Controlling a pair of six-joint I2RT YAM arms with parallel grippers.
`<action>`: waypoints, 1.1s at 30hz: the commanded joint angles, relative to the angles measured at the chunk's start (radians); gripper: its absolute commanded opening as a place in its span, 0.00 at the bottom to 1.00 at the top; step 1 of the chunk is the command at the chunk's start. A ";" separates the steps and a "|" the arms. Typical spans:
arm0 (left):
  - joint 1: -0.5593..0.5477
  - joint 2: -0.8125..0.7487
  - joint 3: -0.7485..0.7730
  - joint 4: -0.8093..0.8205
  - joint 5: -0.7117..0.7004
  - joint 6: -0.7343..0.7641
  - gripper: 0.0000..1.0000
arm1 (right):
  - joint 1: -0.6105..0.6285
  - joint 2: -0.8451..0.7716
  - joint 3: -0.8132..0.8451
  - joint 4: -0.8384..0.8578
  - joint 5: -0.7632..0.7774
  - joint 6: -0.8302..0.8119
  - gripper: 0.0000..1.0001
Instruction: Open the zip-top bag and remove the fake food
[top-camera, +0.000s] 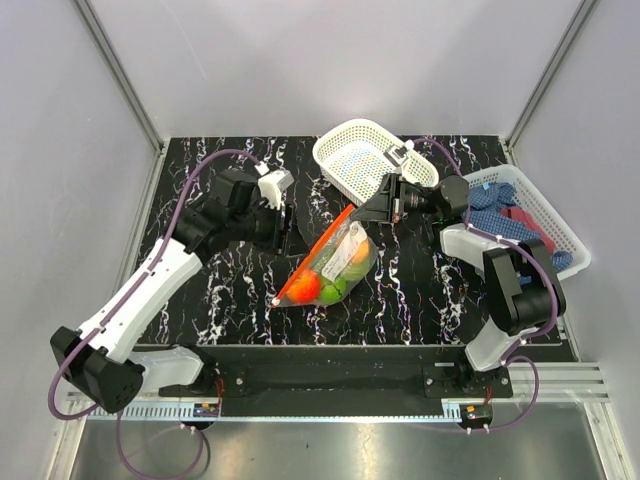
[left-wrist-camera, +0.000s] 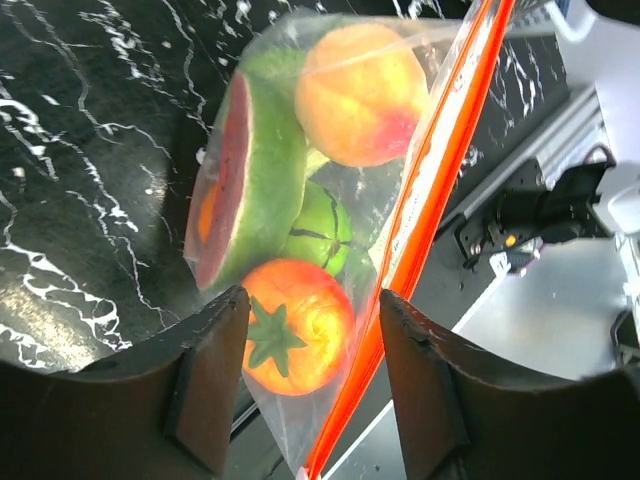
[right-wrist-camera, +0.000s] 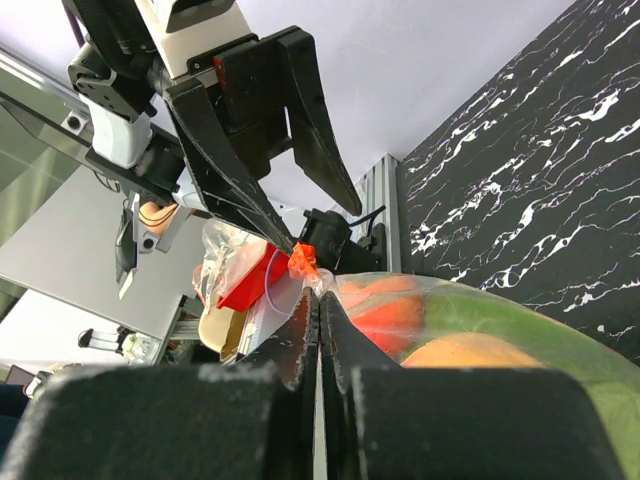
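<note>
The clear zip-top bag (top-camera: 338, 262) hangs slanted above the table's middle, its orange-red zip strip (top-camera: 312, 258) along the left edge. Inside is the fake food: a tomato (left-wrist-camera: 298, 327), a watermelon slice (left-wrist-camera: 250, 180), an orange ball (left-wrist-camera: 360, 95) and a green fruit (left-wrist-camera: 320, 228). My right gripper (top-camera: 358, 211) is shut on the bag's far end at the zip strip; it shows pinched shut in the right wrist view (right-wrist-camera: 320, 310). My left gripper (top-camera: 291, 232) is open just left of the strip. In the left wrist view (left-wrist-camera: 310, 370) the tomato end and strip lie between its fingers (left-wrist-camera: 210, 370).
A white lattice basket (top-camera: 335, 140) stands at the back centre. A second white basket (top-camera: 560, 225) at the right holds blue cloths (top-camera: 495, 220) and a red one. The right arm's wrist reaches between the two baskets.
</note>
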 joint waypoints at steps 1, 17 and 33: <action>0.003 -0.015 0.003 0.076 0.087 0.062 0.57 | -0.003 -0.061 0.000 0.053 -0.009 -0.029 0.00; 0.003 0.013 -0.075 0.163 0.144 0.062 0.47 | -0.003 -0.067 -0.003 0.012 -0.001 -0.053 0.00; 0.003 0.062 -0.092 0.220 0.268 0.010 0.01 | 0.042 -0.131 0.040 -0.424 0.100 -0.318 0.00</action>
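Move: The stretch of the bag's orange zip strip that the left hand goes for lies about 3 cm to its right, 1 cm back and 4 cm lower. In the bag, the tomato is about 9 cm back, 1 cm right and 9 cm below this hand; the peach is some 13 cm right, 1 cm back and 7 cm below. From the right hand, which already pinches the strip's far end, that same stretch lies roughly 10 cm left, 10 cm back and 5 cm lower. Rightward and down, some 4 cm in all, the left hand eases its half-open fingers onto the middle of the orange zip strip, first drifting slightly back and turning nearly 10 degrees clockwise, then sinking as the fingers close most of the way around one orange lip. The right hand stays put and keeps its pinch on the strip's far end, holding the bag up. ##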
